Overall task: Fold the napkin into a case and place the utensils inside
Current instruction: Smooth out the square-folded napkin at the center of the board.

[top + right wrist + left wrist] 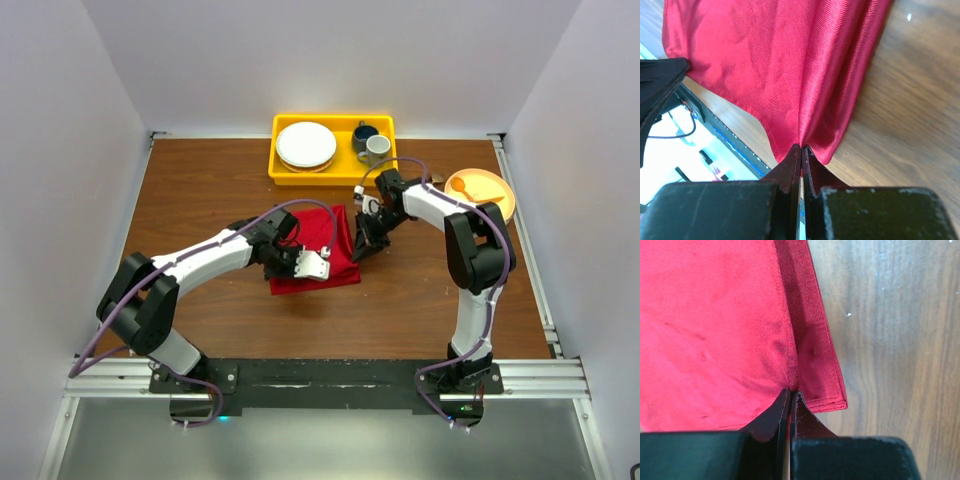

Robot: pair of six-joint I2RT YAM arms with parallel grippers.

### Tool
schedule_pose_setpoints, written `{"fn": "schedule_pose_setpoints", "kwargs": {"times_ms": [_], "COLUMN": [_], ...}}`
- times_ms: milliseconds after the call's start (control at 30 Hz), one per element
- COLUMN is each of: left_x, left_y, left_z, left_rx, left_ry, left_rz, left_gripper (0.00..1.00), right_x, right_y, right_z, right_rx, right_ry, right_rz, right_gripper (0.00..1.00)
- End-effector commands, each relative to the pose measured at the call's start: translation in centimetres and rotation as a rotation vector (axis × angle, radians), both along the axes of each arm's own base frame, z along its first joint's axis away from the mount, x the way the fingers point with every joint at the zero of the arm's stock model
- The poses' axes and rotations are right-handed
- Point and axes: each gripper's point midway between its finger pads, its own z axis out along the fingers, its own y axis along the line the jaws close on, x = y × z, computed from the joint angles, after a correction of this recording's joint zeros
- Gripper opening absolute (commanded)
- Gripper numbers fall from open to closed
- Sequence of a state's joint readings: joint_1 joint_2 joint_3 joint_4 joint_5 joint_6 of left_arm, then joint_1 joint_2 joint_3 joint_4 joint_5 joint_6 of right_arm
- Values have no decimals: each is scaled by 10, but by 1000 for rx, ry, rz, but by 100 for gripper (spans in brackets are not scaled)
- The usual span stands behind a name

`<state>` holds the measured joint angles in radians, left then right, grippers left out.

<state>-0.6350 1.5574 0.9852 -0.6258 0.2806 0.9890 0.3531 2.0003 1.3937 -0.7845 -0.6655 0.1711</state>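
The red napkin lies on the wooden table, between the two arms. In the left wrist view the napkin has a doubled strip along its right edge, ending in a stitched corner. My left gripper is at the cloth's near left part. It is shut on the hem beside that corner. My right gripper is at the cloth's right edge. It is shut on a gathered pleat of the napkin. A thin spoon-like utensil lies on the orange plate.
A yellow tray at the back holds white plates and two cups. The orange plate sits at the right, behind the right arm's elbow. White walls enclose the table on three sides.
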Motion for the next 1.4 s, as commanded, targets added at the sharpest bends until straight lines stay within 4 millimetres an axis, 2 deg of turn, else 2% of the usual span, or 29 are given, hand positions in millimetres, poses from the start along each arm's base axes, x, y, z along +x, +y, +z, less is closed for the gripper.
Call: {"fn": "schedule_pose_setpoints", "kwargs": {"times_ms": [0,100,267,400,567,700,800,833,900,933,1000,1133,1200,1300,1367], "left_x": [-4,-9,-18,-24,-29,-29,-25,-22,-17,-15,-10,-2,0,2,3], "left_y": [-7,-6,-8,-6,1,6,8,7,4,4,2,-2,-5,-6,-7], "left_z": [16,14,6,-11,-32,-42,-45,-46,-44,-46,-48,-46,-43,-39,-35], "left_rx": [-54,-54,-57,-42,-16,6,12,15,6,9,10,-14,-24,-26,-32], "left_ry": [-6,15,48,83,100,92,82,74,71,77,84,91,81,78,74], "left_rz": [-37,-44,-51,-40,-26,-16,6,15,42,54,78,110,110,110,109], "left_gripper": [0,0,0,0,0,0,0,0,0,0,0,0,0,0,0], "right_x": [-13,-18,-33,-40,-36,-31,-14,1,17,33,48,49,48,42,38], "right_y": [-2,-4,-6,1,2,-3,-8,-7,-12,-10,-11,-8,-7,-6,-6], "right_z": [22,22,-1,-21,-38,-53,-61,-58,-59,-52,-43,-28,-22,-21,-19], "right_rx": [15,14,-15,-32,-68,-117,-148,-145,-154,-151,-148,-122,-109,-97,-87], "right_ry": [-17,-13,31,52,57,64,34,-1,-21,-63,-101,-111,-116,-95,-79], "right_rz": [25,30,45,62,54,47,39,34,28,28,41,72,74,67,61], "right_gripper": [0,0,0,0,1,9,12,13,15,17,20,26,37,46,47]}}
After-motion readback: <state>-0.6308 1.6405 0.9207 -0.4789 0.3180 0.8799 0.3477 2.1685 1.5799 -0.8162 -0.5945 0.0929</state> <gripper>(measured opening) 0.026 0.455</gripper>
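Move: Pinched between both hands, the folded napkin has its middle about 7 cm ahead of the left hand, 9 cm to its right and 3 cm lower; from the right hand it lies some 2 cm ahead, 10 cm left and 3 cm lower. The yellow tray is centred about 26 cm ahead of the right hand and 5 cm left; the peach plate is 16 cm ahead of that hand and 29 cm to its right. Drawing the pinched napkin back towards the base and down onto the board, the right hand goes about 4 cm each way, the left some 3 to 4 cm. The right fingers then open to nearly half while that hand reverses forward some 8 cm along the napkin's right edge, rising slightly; the left, still pinching the near-left part of the top layer, slides forward about 3 cm, staying low. ##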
